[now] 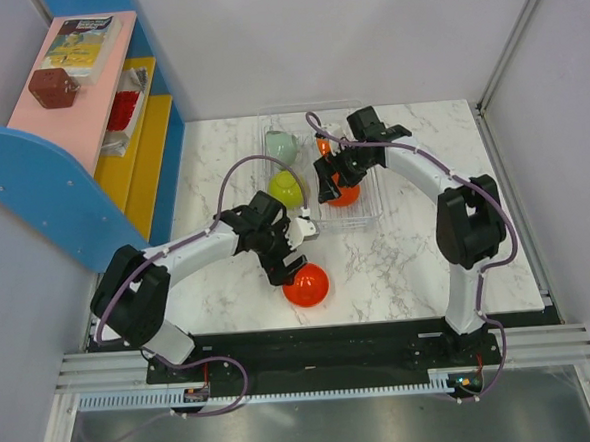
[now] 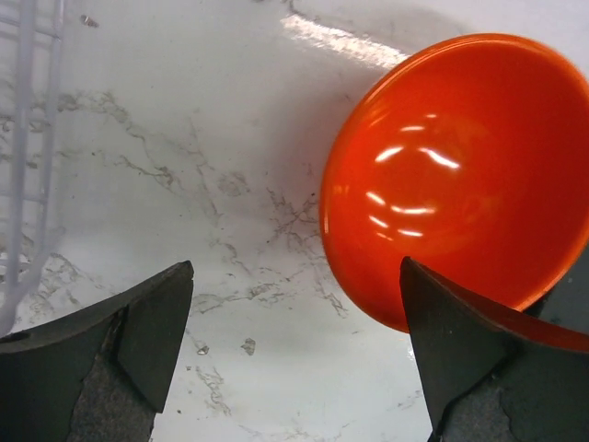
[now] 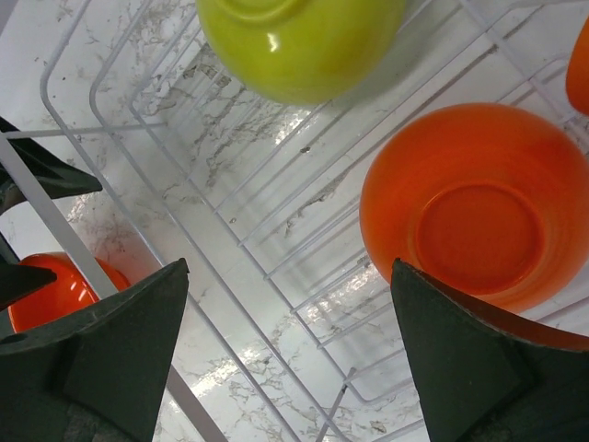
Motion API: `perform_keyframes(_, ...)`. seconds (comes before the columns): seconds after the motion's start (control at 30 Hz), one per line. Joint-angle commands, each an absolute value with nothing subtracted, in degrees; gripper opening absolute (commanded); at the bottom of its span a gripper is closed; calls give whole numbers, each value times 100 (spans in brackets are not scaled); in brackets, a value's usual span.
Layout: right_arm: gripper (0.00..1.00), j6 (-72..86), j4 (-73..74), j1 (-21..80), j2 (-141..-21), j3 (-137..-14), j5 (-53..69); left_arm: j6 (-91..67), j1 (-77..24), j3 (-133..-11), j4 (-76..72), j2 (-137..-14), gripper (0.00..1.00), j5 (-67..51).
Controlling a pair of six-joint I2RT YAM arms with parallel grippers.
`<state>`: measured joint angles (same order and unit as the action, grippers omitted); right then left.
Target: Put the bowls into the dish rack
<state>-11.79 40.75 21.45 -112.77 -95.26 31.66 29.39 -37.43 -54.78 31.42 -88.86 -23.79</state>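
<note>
The wire dish rack [image 1: 366, 209] stands at the back middle of the marble table. It holds a pale green bowl [image 1: 281, 145], a yellow-green bowl [image 1: 286, 188] and an orange bowl [image 1: 345, 193]. A red-orange bowl [image 1: 306, 284] sits on the table in front of the rack. My left gripper [image 1: 289, 265] hovers open at its far-left rim; in the left wrist view the bowl [image 2: 451, 175] lies beside the right finger, with the gripper [image 2: 294, 308] empty. My right gripper [image 1: 330, 177] hangs open over the rack [image 3: 230, 230], next to the orange bowl [image 3: 469, 207], whose base ring faces the camera.
A blue and yellow shelf unit [image 1: 146, 160] stands along the table's left side, with a brown cube [image 1: 53, 87] and a packet [image 1: 82, 44] on its pink top. White walls close in the back and right. The rack's edge [image 2: 23, 138] shows left of my left gripper.
</note>
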Motion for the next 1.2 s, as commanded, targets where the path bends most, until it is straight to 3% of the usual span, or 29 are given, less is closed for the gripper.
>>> perform_keyframes(0.0, 98, -1230, 3920, 2066, -11399, -9554, 3139, 2681, -3753, -5643, 2654, -9132, 100, -1793)
perform_keyframes(0.1, 98, -1239, 3841, 2013, -11364, -9527, 2919, 2663, -3806, -5642, 2637, -9158, 99, -1793)
perform_keyframes(0.2, 98, -1266, 3771, 1925, -11364, -9483, 2804, 2654, -3876, -5643, 2628, -9220, 91, -1784)
perform_keyframes(0.3, 98, -1266, 3753, 1872, -11373, -9475, 2804, 2646, -3946, -5651, 2628, -9299, 75, -1784)
perform_keyframes(0.33, 98, -1266, 3753, 1863, -11364, -9475, 2786, 2628, -3972, -5651, 2637, -9325, 63, -1784)
perform_keyframes(0.4, 98, -1274, 3753, 1846, -11347, -9466, 2795, 2637, -4025, -5651, 2628, -9351, 51, -1784)
perform_keyframes(0.43, 98, -1274, 3753, 1846, -11303, -9457, 2847, 2672, -4043, -5651, 2645, -9352, 41, -1767)
perform_keyframes(0.67, 98, -1108, 3586, 1837, -11197, -9580, 3155, 2733, -4104, -5826, 2978, -9185, 3, -1924)
perform_keyframes(1.17, 98, -870, 3366, 1819, -11900, -9993, 2998, 2804, -4148, -6521, 4104, -7551, 2, -2189)
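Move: The red bowl on the table lies about 4 cm back, 3 cm right and 4 cm below the left hand. From the left hand, the lime bowl in the rack is some 20 cm straight ahead, and the racked red bowl 20 cm ahead and 11 cm right. From the right hand, that racked bowl lies about 4 cm ahead, 3 cm right and 7 cm down; the lime bowl 4 cm ahead, 8 cm left; the orange bowl 13 cm straight ahead. Ease the open left gripper down about 2 cm so its fingers straddle the forward-left rim of the red bowl on the table, shut them to pinch that rim, then lift almost straight up some 9 cm from the lowest point. Meanwhile slide the open right gripper forward over the rack, first veering right, towards the racked red bowl. ##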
